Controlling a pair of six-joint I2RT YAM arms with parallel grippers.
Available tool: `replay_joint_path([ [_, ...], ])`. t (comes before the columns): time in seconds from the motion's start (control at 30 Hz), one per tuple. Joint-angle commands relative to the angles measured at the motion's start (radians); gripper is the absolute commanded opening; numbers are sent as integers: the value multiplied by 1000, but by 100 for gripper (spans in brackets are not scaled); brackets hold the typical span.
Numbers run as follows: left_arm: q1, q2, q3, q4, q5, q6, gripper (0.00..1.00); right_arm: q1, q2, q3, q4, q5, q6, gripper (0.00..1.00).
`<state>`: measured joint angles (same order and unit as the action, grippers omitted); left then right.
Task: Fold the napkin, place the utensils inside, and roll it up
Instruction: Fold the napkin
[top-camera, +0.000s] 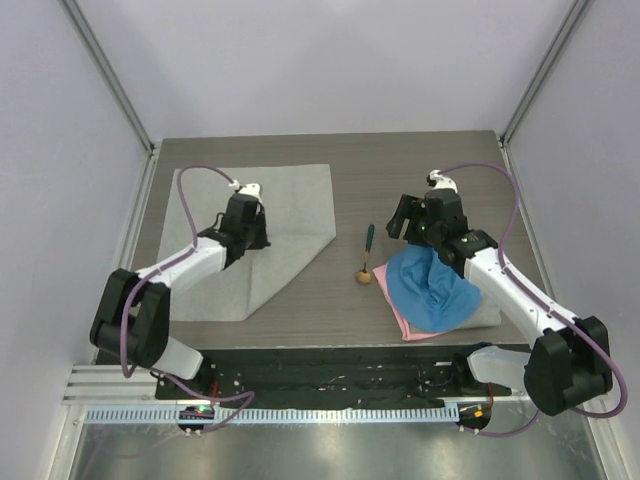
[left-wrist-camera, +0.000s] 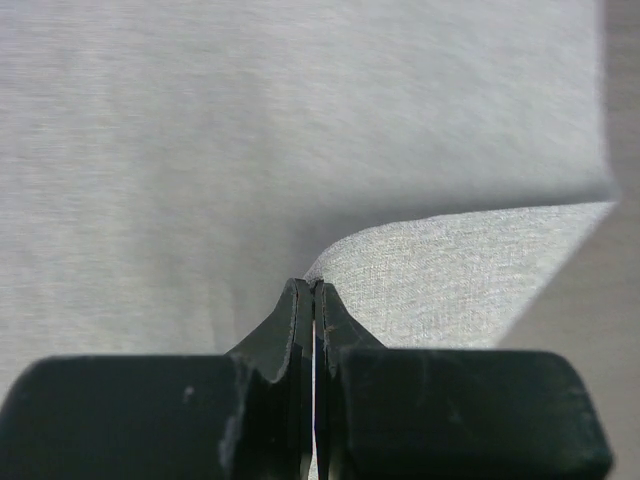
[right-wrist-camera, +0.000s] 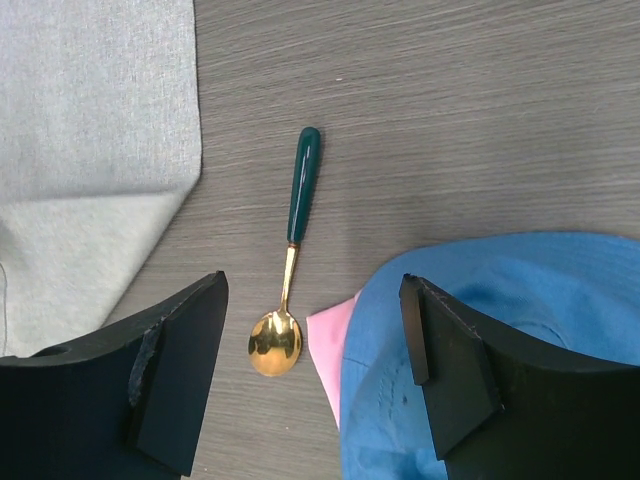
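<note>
The light grey napkin (top-camera: 295, 195) lies spread on the left of the table, one part folded over itself (left-wrist-camera: 450, 270). My left gripper (top-camera: 252, 236) (left-wrist-camera: 314, 286) moves above the table, jaws shut with a thin edge of the cloth pinched at the fold. To the right lies the spoon (top-camera: 366, 255) (right-wrist-camera: 290, 262), green handle pointing away and gold bowl toward me. My right gripper (top-camera: 403, 222) (right-wrist-camera: 312, 290) hovers open to the right of the spoon's handle, holding nothing. Its fingers hang by the back edge of the blue cloth.
A crumpled blue cloth (top-camera: 430, 290) (right-wrist-camera: 500, 290) lies on a pink cloth (top-camera: 400, 322) (right-wrist-camera: 325, 340) just right of the spoon's bowl. A pale grey cloth edge (top-camera: 488, 316) shows beneath them. Bare dark wood table (top-camera: 420, 160) lies between napkin and spoon.
</note>
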<state>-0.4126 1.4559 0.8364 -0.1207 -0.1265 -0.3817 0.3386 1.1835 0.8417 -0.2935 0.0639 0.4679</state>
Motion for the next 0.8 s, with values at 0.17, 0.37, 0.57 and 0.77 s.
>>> replay_joint_path([
  [0.17,311,208,219,15,11,58,0,2,122,83,119,-38,-15,78],
  [0.37,408,385,504,-95,11,141,0,2,171,143,136,-21,-28,78],
  [0.57,501,612,812,-238,19,227,0,0,235,192,137,-3,-43,78],
  [0.77,554,766,1018,-310,79,273,0,0,289,227,142,5,-40,78],
])
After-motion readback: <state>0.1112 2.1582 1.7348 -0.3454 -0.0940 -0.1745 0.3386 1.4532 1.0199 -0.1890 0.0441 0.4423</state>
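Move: The left hand holds the napkin's near-right corner, and the far-left corner it is being carried to lies about 27 cm ahead, 28 cm to the left and 7 cm below. The napkin's far-right corner is some 27 cm ahead and 17 cm to the right; the spoon lies about 28 cm to the right, nearly level with the hand. From the right hand the far-left corner is about 22 cm ahead, 63 cm to the left and 14 cm down. Closed fingers of the left hand keep their pinch on the napkin's corner and sweep it diagonally forward and left over the cloth, roughly 30 cm at near-constant height, towards the far-left corner, turning about 20 degrees counter-clockwise. The empty, open right hand drifts some 6 cm forward and a little left, high above the table. ##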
